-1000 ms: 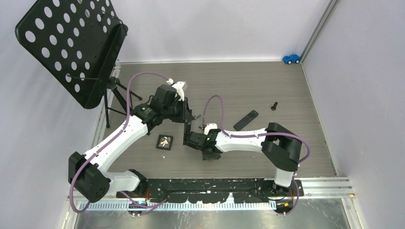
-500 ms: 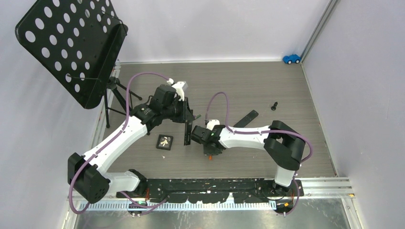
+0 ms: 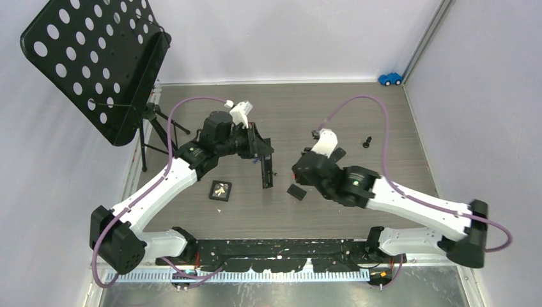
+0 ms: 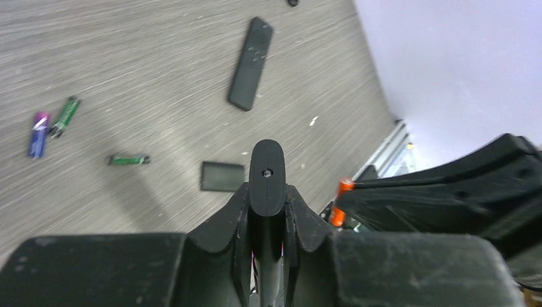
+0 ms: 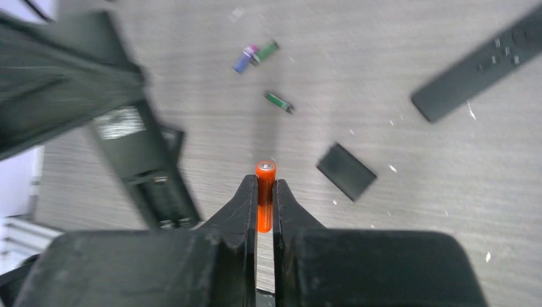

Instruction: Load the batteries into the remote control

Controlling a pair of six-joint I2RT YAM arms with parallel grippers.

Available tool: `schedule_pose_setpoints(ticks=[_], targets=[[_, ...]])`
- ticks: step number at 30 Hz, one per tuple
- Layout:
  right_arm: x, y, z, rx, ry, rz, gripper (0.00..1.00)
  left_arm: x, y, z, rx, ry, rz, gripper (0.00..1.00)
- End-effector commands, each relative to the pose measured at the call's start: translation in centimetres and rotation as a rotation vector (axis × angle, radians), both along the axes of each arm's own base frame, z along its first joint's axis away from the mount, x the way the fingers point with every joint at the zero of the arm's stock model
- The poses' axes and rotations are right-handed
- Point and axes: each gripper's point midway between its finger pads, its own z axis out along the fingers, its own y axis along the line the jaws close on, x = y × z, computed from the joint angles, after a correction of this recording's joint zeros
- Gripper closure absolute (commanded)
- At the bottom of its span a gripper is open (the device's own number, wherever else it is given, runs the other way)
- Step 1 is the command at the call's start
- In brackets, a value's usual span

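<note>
My left gripper [image 3: 258, 147] is shut on a black remote [image 3: 265, 169] and holds it above the floor; in the left wrist view the remote's end [image 4: 266, 173] stands between the fingers. Its open battery bay [image 5: 160, 201] faces my right gripper [image 3: 300, 174], which is shut on an orange battery [image 5: 265, 192], just right of the remote. That battery also shows in the left wrist view [image 4: 340, 203]. A blue battery [image 5: 243, 61] and two green batteries [image 5: 268, 50] [image 5: 279, 102] lie on the floor. The black cover plate [image 5: 346, 171] lies near them.
A second black remote [image 5: 479, 64] lies on the floor to the right, partly under my right arm in the top view [image 3: 335, 154]. A black square card [image 3: 220, 190], a small black peg [image 3: 367, 142], a blue toy car [image 3: 390, 78] and a perforated music stand [image 3: 96, 57] are around.
My right arm has swung out to the right and its gripper has drawn back up and right from the remote's lower end. My left gripper has turned the remote slightly.
</note>
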Motion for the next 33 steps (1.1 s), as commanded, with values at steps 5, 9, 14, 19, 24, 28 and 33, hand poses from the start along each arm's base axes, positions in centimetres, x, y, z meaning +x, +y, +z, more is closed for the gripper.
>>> schedule_pose_setpoints(ticks=[5,9,14,19,24,28,33], targets=[[0.4,1.6,8.3,0.150,-0.245,0.175,0.98,1.4,-4.3,5.6,-0.318,-0.070,-0.072,1.00],[0.2,2.2,8.9,0.148,-0.285,0.236,0.98,1.4,-4.6,4.8,-0.319,-0.022,-0.076,1.00],[-0.1,2.5,8.2,0.115,-0.290,0.291,0.98,0.8,-5.1,5.3,-0.398,0.043,-0.081,1.00],[-0.7,2.6,7.7,0.112,-0.280,0.333,0.99,-0.1,-5.6,5.9,-0.481,0.100,-0.117,1.00],[-0.8,2.3,7.4,0.098,-0.287,0.337,0.98,-1.0,-5.8,7.4,-0.550,0.121,-0.152,1.00],[-0.9,2.3,7.4,0.103,-0.281,0.338,0.98,-1.3,-5.7,8.4,-0.592,0.120,-0.162,1.00],[-1.4,3.0,7.7,0.145,-0.263,0.365,0.98,-1.1,-5.6,9.5,-0.636,0.106,-0.164,1.00]])
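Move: The open battery slot of the held remote lies about 8 cm left of the right hand, which holds the orange battery, roughly level in depth and height. The loose cover lies some 19 cm below that hand, 3 cm to its right and 1 cm ahead; the lone green battery is also 19 cm down, 8 cm ahead and 5 cm left. From the left hand the orange battery sits about 9 cm right, 9 cm back and 4 cm lower. Upward first, quickly by about 7 cm, then some 2 cm left, the right hand carries the orange battery to the remote's open slot, its fingers tipping up and swinging counter-clockwise, and hovers there with a small dip and rise. The left hand, still pinching the remote, comes about 5 cm right and 5 cm up to meet it, rolling some 30 degrees so its right side lifts. ##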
